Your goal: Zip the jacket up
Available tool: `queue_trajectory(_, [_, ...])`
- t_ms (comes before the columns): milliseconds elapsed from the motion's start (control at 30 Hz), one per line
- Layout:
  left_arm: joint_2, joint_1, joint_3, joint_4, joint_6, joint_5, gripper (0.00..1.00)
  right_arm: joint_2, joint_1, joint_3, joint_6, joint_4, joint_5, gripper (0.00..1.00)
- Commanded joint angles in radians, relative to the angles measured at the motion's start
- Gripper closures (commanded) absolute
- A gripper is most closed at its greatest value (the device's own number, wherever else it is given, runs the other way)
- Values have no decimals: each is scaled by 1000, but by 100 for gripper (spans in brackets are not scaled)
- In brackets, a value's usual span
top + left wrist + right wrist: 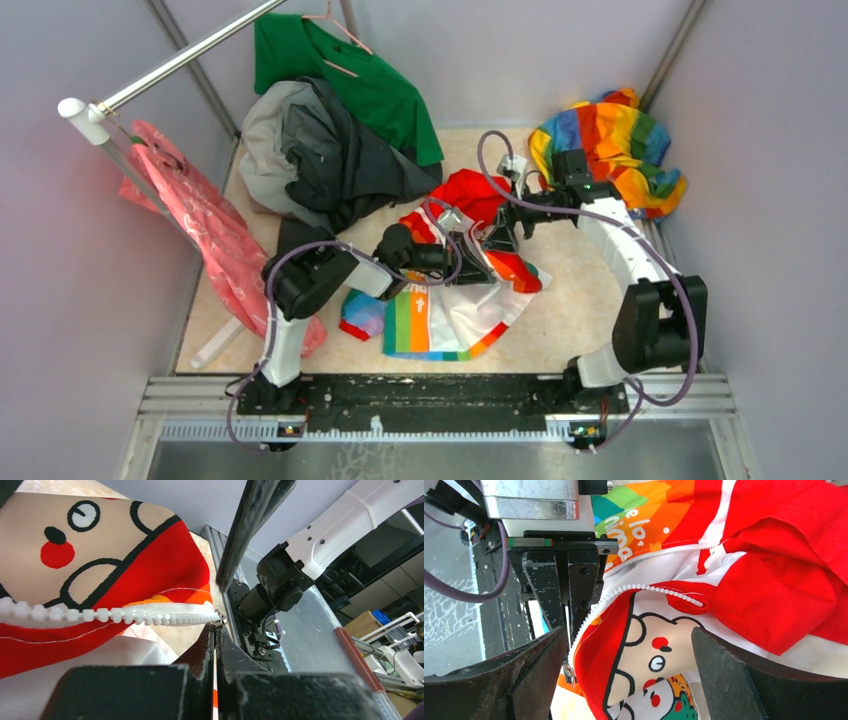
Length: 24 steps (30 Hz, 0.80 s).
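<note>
The jacket (455, 305) lies mid-table, white with rainbow panels and a red hood (472, 190). My left gripper (470, 264) is shut on its front edge. In the left wrist view the left gripper (216, 630) has its jaws pressed together on a thin orange-white strip, just below the end of the white zipper teeth (125, 614), where a small metal slider (219, 619) sits. My right gripper (498, 238) hovers close above the same spot. In its own view the right gripper (629, 632) is wide open, with the cartoon-printed jacket (659, 645) between the fingers (536, 672) and untouched.
A dark grey garment (325, 150) is heaped and a green shirt (350, 70) hangs on a hanger at the back left. Pink cloth (205, 225) hangs from a rail (170, 65) on the left. An all-rainbow cloth (615, 140) lies at the back right. Walls close in on three sides.
</note>
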Motion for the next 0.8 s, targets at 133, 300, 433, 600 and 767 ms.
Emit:
queue_trajectory(133, [24, -5, 16, 57, -13, 23, 100, 60, 86, 51, -42, -110, 123, 10])
queue_trajectory(300, [25, -6, 14, 59, -14, 24, 100, 91, 116, 68, -11, -112, 171, 19])
queue_trajectory(433, [27, -6, 10, 65, -17, 23, 100, 124, 116, 107, -3, -142, 117, 63])
queue_trajectory(600, [21, -3, -3, 75, -35, 12, 100, 131, 117, 121, -4, -162, 8, 98])
queue_trajectory(767, [16, -1, -6, 77, -184, 10, 100, 25, 114, 36, 88, 57, -85, 100])
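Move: Beside the slider, which the left fingers already hold, the jacket's toothed zip edge is what the open right hand goes for, about 2 cm back, 2 cm to its left and 4 cm below. The slider itself is roughly 5 cm back, 2 cm left and 4 cm below the right hand; the red hood is some 9 cm ahead, 3 cm left and well below. From the left hand, that stretch of edge is about 3 cm ahead, level sideways and in height. Dipping about 4 cm with a short shift back and to its left, the right hand brings its wide-open fingers astride the zip edge, then shuts them to pinch it just hoodward of the slider. With the edge pinched, the hand eases up and left by about a centimetre each, its wrist having tipped some 10 degrees. The left hand stays put, keeping its closed hold at the slider. ##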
